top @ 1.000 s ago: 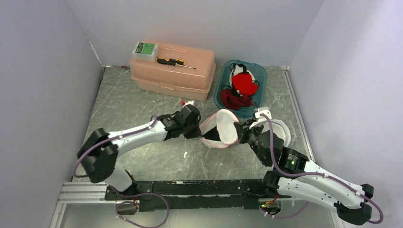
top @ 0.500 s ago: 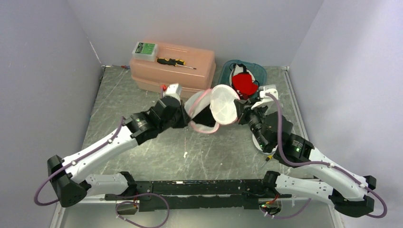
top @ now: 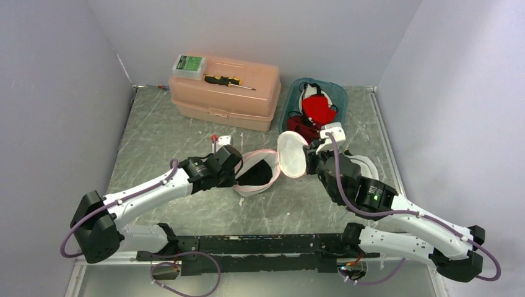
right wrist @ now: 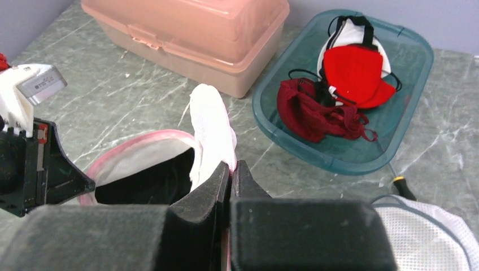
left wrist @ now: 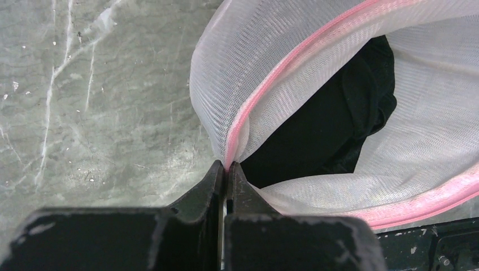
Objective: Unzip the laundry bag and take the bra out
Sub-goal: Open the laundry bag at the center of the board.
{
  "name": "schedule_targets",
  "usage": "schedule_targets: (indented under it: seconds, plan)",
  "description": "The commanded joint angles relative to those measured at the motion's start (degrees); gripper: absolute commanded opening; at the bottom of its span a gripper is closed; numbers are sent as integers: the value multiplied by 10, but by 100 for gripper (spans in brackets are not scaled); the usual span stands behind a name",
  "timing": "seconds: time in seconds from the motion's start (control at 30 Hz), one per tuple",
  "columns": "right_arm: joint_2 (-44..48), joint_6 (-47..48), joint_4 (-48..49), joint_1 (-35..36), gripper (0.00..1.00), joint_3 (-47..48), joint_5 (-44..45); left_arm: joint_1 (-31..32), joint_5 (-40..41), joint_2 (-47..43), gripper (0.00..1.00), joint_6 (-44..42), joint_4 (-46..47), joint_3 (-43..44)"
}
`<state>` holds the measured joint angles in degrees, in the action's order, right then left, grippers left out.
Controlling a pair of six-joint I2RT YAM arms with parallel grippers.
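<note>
The laundry bag [top: 252, 162] is white mesh with a pink zipper edge and lies mid-table with its mouth gaping. A black bra [top: 256, 177] shows inside it. My left gripper [top: 238, 176] is shut on the pink rim at the bag's left end. My right gripper [top: 308, 166] is shut on the upturned round flap [top: 291, 154] at the right end. The left wrist view shows the left gripper [left wrist: 226, 167] pinching the laundry bag's [left wrist: 271, 73] seam, the bra [left wrist: 327, 124] just beyond. In the right wrist view the right gripper [right wrist: 231, 167] clamps the flap [right wrist: 212, 130] above the bra [right wrist: 152, 183].
A pink toolbox [top: 226, 93] stands at the back with a green packet [top: 189, 65] and a screwdriver [top: 229, 81] on top. A teal tray [top: 339, 99] of red and white garments [top: 319, 110] sits behind my right gripper. Another white mesh bag [top: 366, 167] lies under my right arm.
Both grippers, still holding the bag, lifted it toward the back half a second ago and have now brought it down nearer and leftward. Its mouth gapes wider, showing more of the bra.
</note>
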<state>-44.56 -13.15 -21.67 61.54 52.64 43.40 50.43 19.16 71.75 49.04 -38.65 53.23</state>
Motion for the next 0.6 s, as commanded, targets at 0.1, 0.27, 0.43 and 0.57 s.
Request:
schedule_targets:
  seconds: [0.1, 0.27, 0.43, 0.57]
  plan:
    - [73, -104, -41, 8, 0, -92, 33, 1, -24, -47, 3, 14, 80, -73]
    - [109, -176, -96, 8, 2, -123, 37, 2, -51, -64, 3, 11, 140, -114]
    - [110, -211, -117, 8, 32, -139, 36, 1, -61, -35, 3, 4, 154, -102]
    - [101, -220, -143, 8, 55, -120, 55, 1, -60, -20, 3, 4, 147, -88]
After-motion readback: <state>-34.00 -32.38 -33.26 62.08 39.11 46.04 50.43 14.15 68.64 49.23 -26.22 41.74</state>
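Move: The right gripper holds the raised lid by its edge. The open table where the lid goes is about 4 cm ahead, 1 cm left and some 27 cm below it. From that gripper the laundry bag's body lies 14 cm left, 5 cm ahead and 24 cm below; the grey mesh bag 19 cm right, 7 cm ahead. The left gripper pinches the bag's rim, with the body about 5 cm ahead, 7 cm right and 5 cm below. Bring the right gripper down about 9 cm, easing some 4 cm right and a little back, away from the bag body. Tip it roughly 10 degrees downward and, late in the descent, open it about halfway to let go of the lid. Keep the left gripper shut on the rim while it sinks about 3.5 cm and draws slightly back. ##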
